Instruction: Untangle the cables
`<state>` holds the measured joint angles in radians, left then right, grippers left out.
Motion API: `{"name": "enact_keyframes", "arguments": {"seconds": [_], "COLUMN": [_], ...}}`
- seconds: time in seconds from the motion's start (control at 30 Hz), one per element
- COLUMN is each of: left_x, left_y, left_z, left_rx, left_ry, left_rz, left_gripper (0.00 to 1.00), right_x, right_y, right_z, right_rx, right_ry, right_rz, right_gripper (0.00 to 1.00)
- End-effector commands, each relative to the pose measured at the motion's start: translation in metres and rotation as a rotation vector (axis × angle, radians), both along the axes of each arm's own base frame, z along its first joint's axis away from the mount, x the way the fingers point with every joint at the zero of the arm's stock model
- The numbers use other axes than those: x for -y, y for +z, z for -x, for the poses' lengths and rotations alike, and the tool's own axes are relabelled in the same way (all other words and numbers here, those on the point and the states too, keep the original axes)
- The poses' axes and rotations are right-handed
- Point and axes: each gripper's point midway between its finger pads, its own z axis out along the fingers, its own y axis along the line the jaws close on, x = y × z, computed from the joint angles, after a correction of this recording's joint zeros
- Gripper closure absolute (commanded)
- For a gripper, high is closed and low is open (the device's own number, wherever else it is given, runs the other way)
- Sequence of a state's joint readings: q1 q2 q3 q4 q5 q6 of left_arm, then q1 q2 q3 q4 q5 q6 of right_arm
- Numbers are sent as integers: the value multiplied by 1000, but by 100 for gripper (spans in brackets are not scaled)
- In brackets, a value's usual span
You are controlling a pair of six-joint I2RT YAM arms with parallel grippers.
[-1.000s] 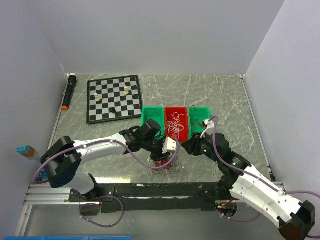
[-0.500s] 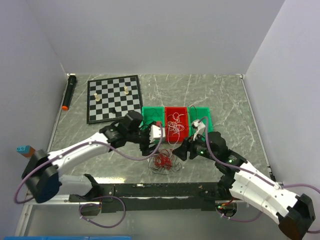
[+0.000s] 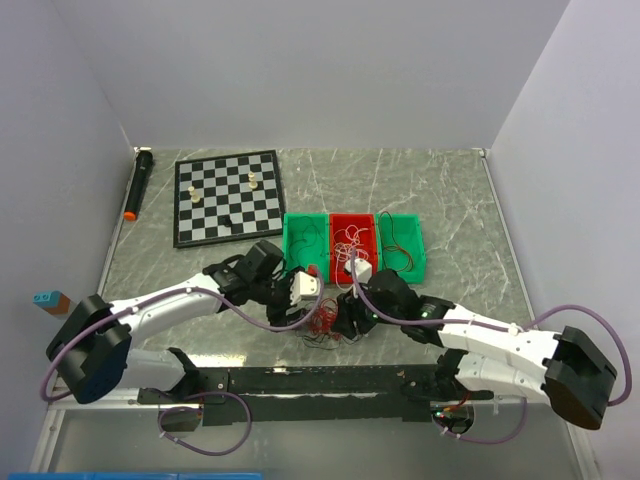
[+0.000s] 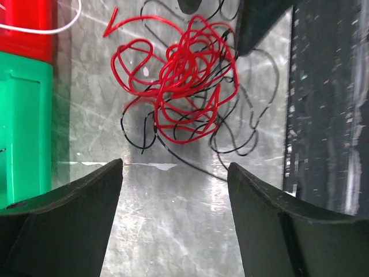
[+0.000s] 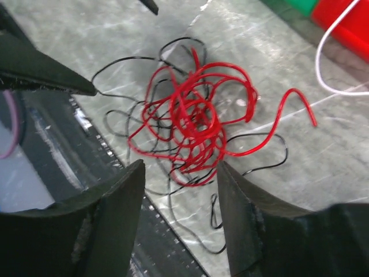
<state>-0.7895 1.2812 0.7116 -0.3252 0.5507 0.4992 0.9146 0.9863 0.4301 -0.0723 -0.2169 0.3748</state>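
Note:
The cables (image 3: pixel 326 322) are a loose tangle of thin red and black wires lying on the marble table near its front edge. In the left wrist view the cables (image 4: pixel 184 86) lie ahead of my left gripper (image 4: pixel 174 167), which is open over bare table. My left gripper (image 3: pixel 303 305) sits just left of the tangle, and my right gripper (image 3: pixel 347 315) just right of it. In the right wrist view my right gripper (image 5: pixel 181 167) is open, with the cables (image 5: pixel 193 124) just beyond its tips and only stray black strands on the table between them.
Behind the tangle stand a green bin (image 3: pixel 305 238), a red bin (image 3: pixel 366 262) holding more thin wires, and another green bin (image 3: pixel 400 240). A chessboard (image 3: pixel 228 195) with pieces and a black marker (image 3: pixel 137 183) lie at the back left. A black rail (image 3: pixel 320 380) runs along the near edge.
Both grippers have opened wider. The left gripper drew back off the tangle to its left. The right arm swung left and lower, up to the tangle's right side.

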Motion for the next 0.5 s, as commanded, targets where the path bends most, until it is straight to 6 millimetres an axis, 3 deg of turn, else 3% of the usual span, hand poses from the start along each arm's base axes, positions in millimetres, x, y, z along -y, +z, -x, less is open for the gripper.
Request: {"name": "enact_keyframes", "arguments": {"seconds": [0.0,0.17,0.37,0.47], "left_x": [10,16,11,6], "left_y": [3,6,0,0], "left_z": [-14,-13,-7,-6], "left_rx": [86,76,75,82], "left_ry": [-36,-44,-58,-58], "left_rz": [43,72,61,50], "left_gripper": [23,38,76,91], "right_x": [-23,-28,-27,-22], "right_y": [33,38,47,60], "right_z": [-25,-25,-20,-19], "right_rx": [103,110,114,141], "right_ry": [-22,-8,0,-12], "right_rz": [-72,-98,-132,-160], "right_gripper": [48,66,100,100]}}
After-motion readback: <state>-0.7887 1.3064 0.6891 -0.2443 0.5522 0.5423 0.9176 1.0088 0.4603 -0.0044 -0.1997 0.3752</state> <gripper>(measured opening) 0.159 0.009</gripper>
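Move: The red-and-black cable tangle lies between the hands: about 7 cm to the left gripper's right and 1 cm nearer the base, and about 5 cm to the right gripper's left and 2 cm ahead, some 4 cm below both. Beyond it, the left green bin sits about 18 cm ahead of the left gripper and 3 cm to its right. The red bin is about 21 cm ahead of the right gripper and 3 cm to its right. Shut both wide-open grippers on opposite sides of the tangle. Ease the left one about 1 cm forward and slightly right, dipping a little, and pinch a loose black strand at the tangle's left edge. Bring the right one about 1.5 cm left and as much forward over the red loops, rising nearly 2 cm as its tips close completely on a red strand. ##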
